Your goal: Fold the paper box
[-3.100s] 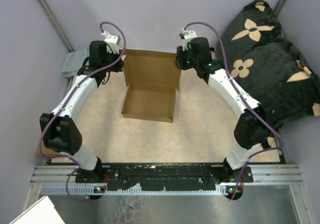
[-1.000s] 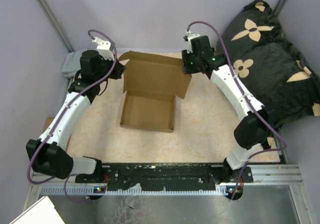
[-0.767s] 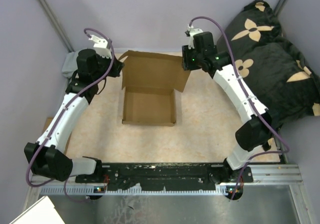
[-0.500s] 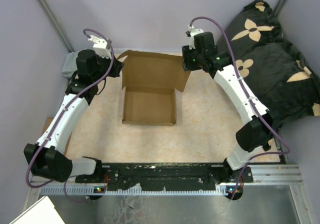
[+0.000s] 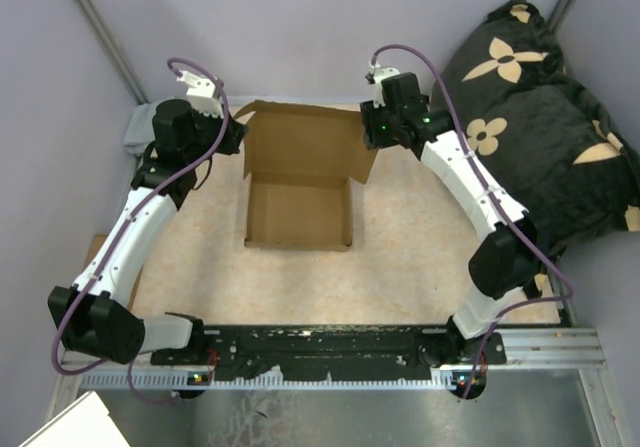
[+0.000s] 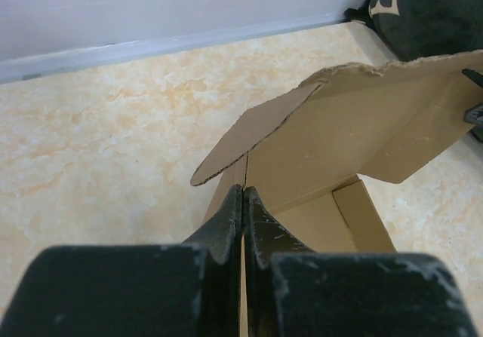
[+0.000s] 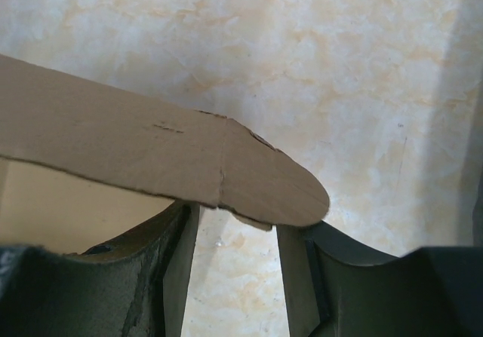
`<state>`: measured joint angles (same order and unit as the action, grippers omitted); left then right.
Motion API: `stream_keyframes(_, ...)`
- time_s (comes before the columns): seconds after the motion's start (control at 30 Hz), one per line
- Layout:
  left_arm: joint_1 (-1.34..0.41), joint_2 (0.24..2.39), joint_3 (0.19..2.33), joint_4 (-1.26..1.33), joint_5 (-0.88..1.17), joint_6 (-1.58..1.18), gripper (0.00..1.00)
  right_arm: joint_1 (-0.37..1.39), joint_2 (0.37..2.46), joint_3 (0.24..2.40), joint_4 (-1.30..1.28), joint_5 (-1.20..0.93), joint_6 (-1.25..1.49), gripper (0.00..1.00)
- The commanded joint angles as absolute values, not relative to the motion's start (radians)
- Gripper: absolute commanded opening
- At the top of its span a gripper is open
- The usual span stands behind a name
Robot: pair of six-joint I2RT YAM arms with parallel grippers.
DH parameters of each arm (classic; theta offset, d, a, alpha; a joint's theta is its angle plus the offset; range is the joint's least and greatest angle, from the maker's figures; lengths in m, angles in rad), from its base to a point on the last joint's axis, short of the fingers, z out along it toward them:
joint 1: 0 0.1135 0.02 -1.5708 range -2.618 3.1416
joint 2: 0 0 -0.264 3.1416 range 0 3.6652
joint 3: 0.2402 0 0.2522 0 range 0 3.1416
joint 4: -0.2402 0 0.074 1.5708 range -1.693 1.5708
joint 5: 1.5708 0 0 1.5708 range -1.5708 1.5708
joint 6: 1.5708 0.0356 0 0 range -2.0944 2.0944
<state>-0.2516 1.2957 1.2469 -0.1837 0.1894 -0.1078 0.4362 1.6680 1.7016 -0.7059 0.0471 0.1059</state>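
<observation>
The paper box (image 5: 298,213) sits in the middle of the table as a shallow open tray, its lid panel (image 5: 305,143) standing up at the far side. My left gripper (image 5: 238,132) is at the lid's left corner. In the left wrist view it (image 6: 243,195) is shut on a thin cardboard edge of the box (image 6: 355,118). My right gripper (image 5: 368,132) is at the lid's right corner. In the right wrist view its jaws (image 7: 238,235) stand open, and the rounded corner flap (image 7: 151,148) lies just past the fingertips, not pinched.
A black pillow (image 5: 540,117) with tan flowers fills the right back corner. A grey cloth (image 5: 140,127) lies behind the left arm, and a small brown cardboard scrap (image 5: 97,247) lies at the left edge. Pale lavender walls close in on three sides.
The right gripper has opened and let go of the lid's right corner, then shifted slightly right. The box has turned square. The left gripper kept its grip and has moved higher.
</observation>
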Motion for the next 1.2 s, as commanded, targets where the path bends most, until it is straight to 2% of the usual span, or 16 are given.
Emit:
stream_keyframes(0.0, -0.252, 1.268, 1.246, -0.145, 0.186, -0.096, 0.0, 0.434, 1.713, 1.739, -0.65, 0.028, 0.089, 0.46)
stream_keyframes(0.13, -0.252, 1.273, 1.244, -0.141, 0.191, -0.098, 0.0, 0.434, 1.744, 1.763, -0.652, -0.003, 0.096, 0.42)
stream_keyframes(0.2, -0.253, 1.276, 1.243, -0.14, 0.195, -0.102, 0.0, 0.433, 1.751, 1.776, -0.653, -0.023, 0.105, 0.33)
stream_keyframes(0.27, -0.252, 1.279, 1.245, -0.138, 0.195, -0.107, 0.0, 0.436, 1.75, 1.789, -0.651, -0.039, 0.12, 0.19)
stream_keyframes(0.37, -0.253, 1.291, 1.254, -0.134, 0.204, -0.13, 0.0, 0.442, 1.753, 1.812, -0.655, -0.037, 0.149, 0.09)
stream_keyframes(0.67, -0.259, 1.321, 1.281, -0.091, 0.194, -0.253, 0.0, 0.483, 1.788, 1.899, -0.642, 0.062, 0.216, 0.03)
stream_keyframes(1.17, -0.268, 1.421, 1.342, -0.03, 0.184, -0.314, 0.0, 0.522, 1.768, 1.825, -0.473, 0.17, 0.216, 0.03)
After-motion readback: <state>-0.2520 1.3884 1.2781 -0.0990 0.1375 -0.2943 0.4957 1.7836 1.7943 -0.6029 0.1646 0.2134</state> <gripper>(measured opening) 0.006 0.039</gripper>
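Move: The right hand, fingers half open, has the free edge of the lid's right side flap roughly 3 cm below it, 1 cm ahead and 2 cm to its left. From that hand the lid's tuck flap is about 13 cm left and 4 cm ahead, near its own height; the box tray is some 14 cm left, 12 cm back and 18 cm below. The left hand already pinches the lid's left side flap, with the right side flap about 25 cm to its right, level ahead and slightly lower. The right fingers close on the edge of the lid's right side flap after the hand dips nearly 4 cm over it, easing forward and left. Keeping the pinch, the right hand rises about 5 cm while going on forward and left, then sinks a little. The left hand, still gripping its flap, starts late and pushes some 3 cm forward with a slight roll, left side down. ##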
